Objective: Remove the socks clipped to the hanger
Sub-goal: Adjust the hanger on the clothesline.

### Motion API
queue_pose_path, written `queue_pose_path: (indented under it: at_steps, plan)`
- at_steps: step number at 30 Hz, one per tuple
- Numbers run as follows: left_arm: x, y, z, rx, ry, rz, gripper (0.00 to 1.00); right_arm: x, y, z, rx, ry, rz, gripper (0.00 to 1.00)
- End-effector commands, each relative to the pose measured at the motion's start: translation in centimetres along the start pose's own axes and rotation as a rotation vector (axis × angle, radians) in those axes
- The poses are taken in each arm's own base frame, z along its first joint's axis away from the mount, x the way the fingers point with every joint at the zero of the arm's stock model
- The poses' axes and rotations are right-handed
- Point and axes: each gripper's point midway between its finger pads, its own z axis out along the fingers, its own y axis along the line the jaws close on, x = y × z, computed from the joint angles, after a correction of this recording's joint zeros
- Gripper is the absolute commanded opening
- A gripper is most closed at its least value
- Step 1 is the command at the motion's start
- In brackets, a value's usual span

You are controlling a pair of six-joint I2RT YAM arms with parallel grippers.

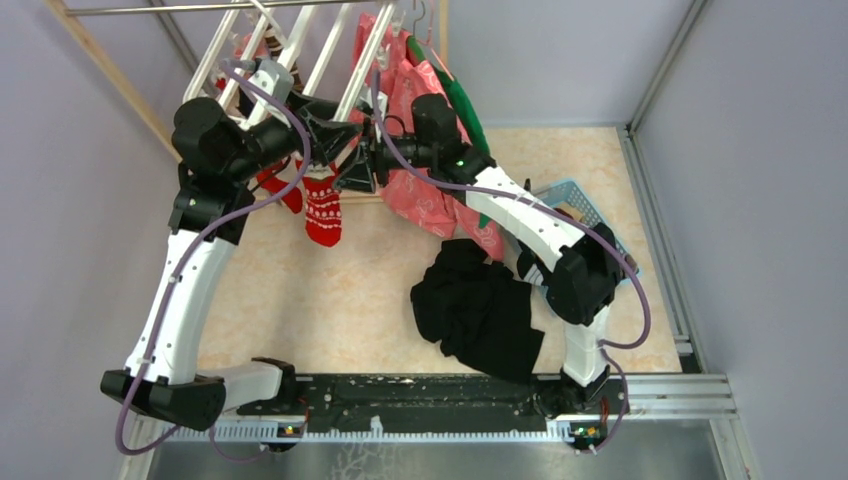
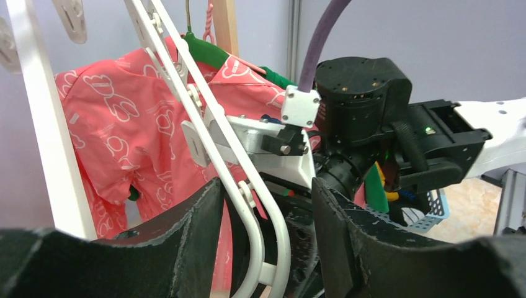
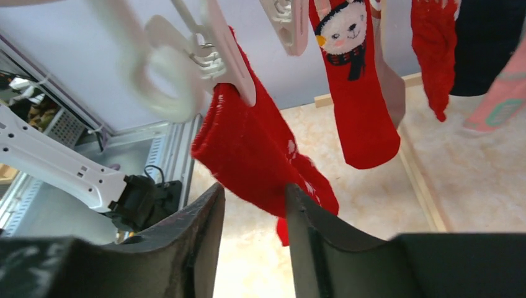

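Note:
The white hanger (image 1: 345, 70) hangs tilted from the rail at the top left. One of its double rails (image 2: 270, 230) passes between the spread fingers of my left gripper (image 2: 267, 189), with a gap on the right side. A red sock (image 3: 254, 155) hangs from a white clip (image 3: 223, 62). Its lower edge dips between the fingertips of my right gripper (image 3: 253, 189), whose jaws stand apart. More socks hang behind: a red one with a white bear (image 3: 360, 93), a lacy red one (image 3: 434, 56), a dark one (image 3: 490, 43) and a pale pink one (image 3: 502, 99). From above, a patterned red sock (image 1: 322, 210) dangles below both grippers.
A pink printed shirt (image 1: 425, 190) and a green garment (image 1: 465, 110) hang right of the hanger. A black cloth heap (image 1: 480, 310) lies on the table by the right arm. A blue basket (image 1: 585, 205) sits at the right. A wooden frame post (image 1: 110, 80) slants at the left.

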Motion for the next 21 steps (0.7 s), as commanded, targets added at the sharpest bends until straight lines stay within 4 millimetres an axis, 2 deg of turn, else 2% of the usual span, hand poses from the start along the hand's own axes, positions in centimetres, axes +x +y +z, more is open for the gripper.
queue_pose_path:
  at_steps: [1,4,7,11,17,21]
  plan:
    - [-1.0,-0.8,-0.6,0.012,-0.034,-0.054,0.61,-2.1,1.4,0.6,-0.072,-0.065,-0.017,0.34]
    - [-1.0,-0.4,-0.8,-0.018,-0.038,-0.062,0.63,-2.3,1.6,0.8,-0.092,-0.071,0.019,0.14]
    - [-1.2,-0.1,-1.1,-0.042,-0.043,-0.053,0.67,-2.5,1.7,0.7,-0.093,-0.07,0.037,0.0]
    - [-1.9,-0.1,-1.8,-0.057,-0.05,-0.013,0.75,-3.0,1.7,0.0,-0.065,-0.073,0.04,0.0]
    - [-3.3,-0.4,-3.7,-0.07,-0.048,0.09,0.98,-3.2,1.3,-1.2,-0.009,-0.071,0.035,0.0]
    - [-4.9,-0.9,-5.4,-0.089,-0.044,0.185,0.99,-3.3,0.8,-2.3,0.031,-0.075,0.032,0.0]
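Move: The patterned red sock hangs from the hanger's near end, its middle about 3 cm left of the right fingertips and some 8 cm below; its cuff is right at those half-open fingers. A second red sock hangs roughly 12 cm left and 6 cm farther out, the pink shirt some 10 cm right and 12 cm out. From the left hand, whose fingers already straddle the hanger's near right corner, the patterned sock is about 19 cm below, 2 cm left and 2 cm back. The right fingers shut fully from half open and pinch the patterned red sock near its cuff, the hand holding almost still as the wrist rolls about 5 degrees. Meanwhile the left hand spreads its fingers wide around the hanger's corner rail and lets go of it, backing away left, back and up by about 4 cm, faster towards the end. ##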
